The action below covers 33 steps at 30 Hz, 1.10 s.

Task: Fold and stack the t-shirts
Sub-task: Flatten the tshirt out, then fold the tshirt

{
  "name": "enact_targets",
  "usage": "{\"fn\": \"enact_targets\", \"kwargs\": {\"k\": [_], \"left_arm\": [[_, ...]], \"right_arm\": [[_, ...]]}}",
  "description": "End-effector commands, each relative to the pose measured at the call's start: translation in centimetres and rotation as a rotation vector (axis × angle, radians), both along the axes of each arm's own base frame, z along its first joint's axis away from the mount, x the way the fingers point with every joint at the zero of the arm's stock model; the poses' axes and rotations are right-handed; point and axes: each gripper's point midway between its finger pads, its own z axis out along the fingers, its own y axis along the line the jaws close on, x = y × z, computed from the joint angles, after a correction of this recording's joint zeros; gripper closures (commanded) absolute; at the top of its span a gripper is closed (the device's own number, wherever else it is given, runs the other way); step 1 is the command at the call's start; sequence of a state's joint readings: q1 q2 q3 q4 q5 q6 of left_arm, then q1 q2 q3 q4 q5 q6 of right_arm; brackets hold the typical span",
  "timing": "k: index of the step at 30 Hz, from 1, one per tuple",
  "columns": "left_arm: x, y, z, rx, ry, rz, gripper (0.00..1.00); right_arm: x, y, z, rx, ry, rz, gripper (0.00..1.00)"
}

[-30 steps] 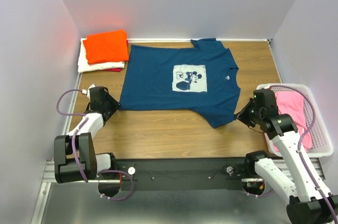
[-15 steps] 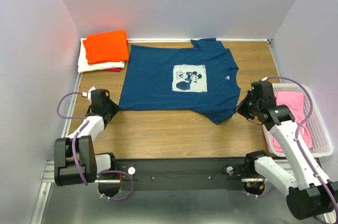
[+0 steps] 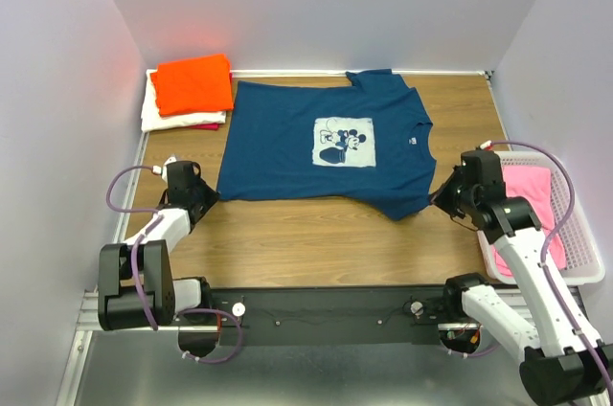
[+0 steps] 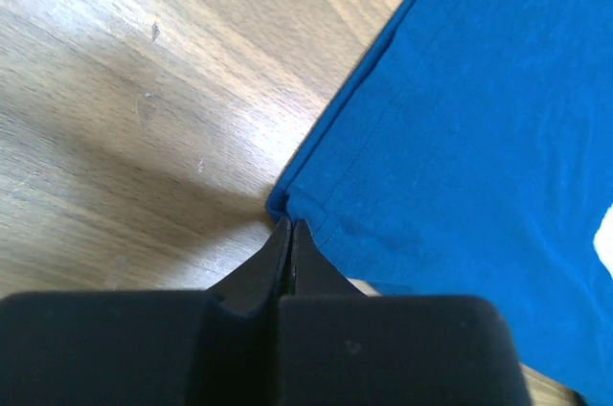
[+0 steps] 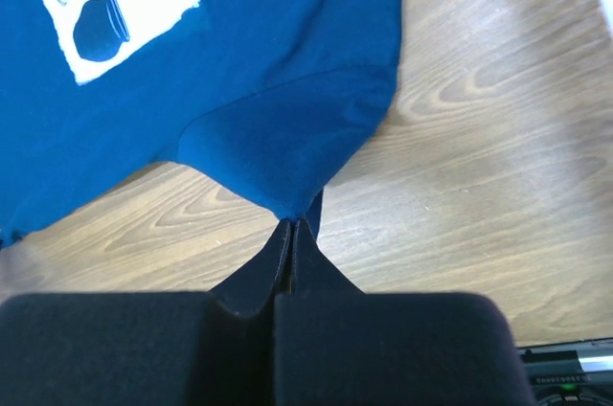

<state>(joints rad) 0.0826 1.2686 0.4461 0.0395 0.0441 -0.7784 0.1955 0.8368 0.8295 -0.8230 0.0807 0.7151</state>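
Observation:
A navy blue t-shirt (image 3: 287, 152) with a white chest print (image 3: 344, 142) lies spread flat on the wooden table (image 3: 316, 243). My left gripper (image 3: 205, 197) is at its near left hem corner. In the left wrist view the left gripper (image 4: 289, 226) is shut, its tips meeting on that corner of the navy cloth (image 4: 479, 119). My right gripper (image 3: 441, 200) is at the near right sleeve. The right wrist view shows the right gripper (image 5: 293, 224) shut on the sleeve tip of the navy cloth (image 5: 287, 61), which rises to the tips.
Folded shirts are stacked at the back left: orange (image 3: 193, 82) on top, cream-white (image 3: 163, 119) beneath, a red edge (image 3: 203, 125) below. A white basket (image 3: 575, 205) at the right holds a pink shirt (image 3: 532, 191). Walls enclose the table on three sides.
My left gripper has closed at the hem corner. My right gripper has shifted a little back, drawing the sleeve tip with it.

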Motion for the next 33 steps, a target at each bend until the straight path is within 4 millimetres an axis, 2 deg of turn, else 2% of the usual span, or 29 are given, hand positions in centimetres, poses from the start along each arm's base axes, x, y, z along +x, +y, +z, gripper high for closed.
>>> {"fn": "enact_targets", "kwargs": {"k": [1, 3, 10, 16, 19, 21, 24, 25, 27, 28, 30, 31, 32, 33], "left_arm": [[0.2, -0.3, 1.7, 0.015, -0.042, -0.032, 1.00], [0.4, 0.0, 2.5, 0.027, -0.064, -0.023, 1.00], [-0.1, 0.3, 2.8, 0.046, -0.025, -0.024, 1.00], [-0.6, 0.7, 3.7, 0.070, -0.026, -0.018, 1.00], [-0.4, 0.7, 4.3, 0.074, -0.048, -0.019, 1.00], [-0.1, 0.5, 4.6, 0.066, -0.065, -0.024, 1.00], [1.1, -0.1, 5.7, 0.054, -0.114, -0.046, 1.00], [1.8, 0.1, 6.3, 0.063, -0.137, -0.030, 1.00], [2.6, -0.5, 6.4, 0.053, -0.135, -0.042, 1.00], [3.4, -0.7, 6.4, 0.054, -0.124, -0.045, 1.00], [4.2, -1.7, 6.5, 0.052, -0.121, -0.072, 1.00], [4.7, -1.8, 6.6, 0.050, -0.118, -0.072, 1.00], [5.6, -1.0, 6.5, 0.075, -0.107, -0.043, 1.00], [6.1, -1.9, 6.4, 0.080, -0.104, -0.065, 1.00]], "right_arm": [[-1.4, -1.2, 1.2, -0.041, -0.016, -0.031, 1.00], [-2.3, -1.4, 1.3, -0.038, -0.009, -0.038, 1.00], [-5.0, -1.3, 0.7, 0.003, 0.029, -0.046, 0.99], [-6.9, -1.5, 1.2, 0.016, 0.030, -0.056, 1.00], [-7.8, -1.4, 0.6, 0.026, 0.047, -0.038, 1.00], [-7.4, -1.0, -0.5, 0.027, 0.061, -0.021, 1.00], [-5.2, -0.4, -0.9, 0.034, 0.048, -0.006, 1.00], [-3.7, -0.3, -0.4, 0.034, 0.005, -0.009, 1.00], [-1.5, -0.2, -0.5, 0.012, 0.006, -0.017, 1.00], [0.0, -0.2, 0.2, 0.007, -0.030, -0.026, 1.00], [1.8, -0.4, 0.1, -0.020, -0.029, -0.037, 1.00], [2.9, -0.6, -0.7, -0.048, -0.003, -0.050, 0.99], [4.4, -0.5, 0.0, -0.051, -0.042, -0.053, 0.99], [5.2, -0.6, 0.1, -0.060, -0.052, -0.056, 1.00]]}}
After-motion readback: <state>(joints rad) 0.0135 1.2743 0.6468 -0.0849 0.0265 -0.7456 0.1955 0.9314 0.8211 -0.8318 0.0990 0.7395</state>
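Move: Both hands already hold the near edge of the t-shirt: the left at the hem corner just above the table, the right by the near sleeve about 13 cm up. The printed panel lies about 14 cm ahead and 29 cm right of the left hand, and 21 cm ahead and 16 cm left of the right. The folded stack is some 28 cm ahead and 7 cm left of the left hand; the basket lies 27 cm to the right and 2 cm ahead of the right hand. Back about 6.5 cm, slightly rising, goes the right hand with the near sleeve, then it swings quickly forward the same distance while sinking some 3.5 cm, fingers tipping a little farther down. The left hand lifts the hem corner about 5 cm, easing back a touch before it sweeps forward some 4.5 cm and slightly right at the end. Both keep their fingers shut on the cloth. ##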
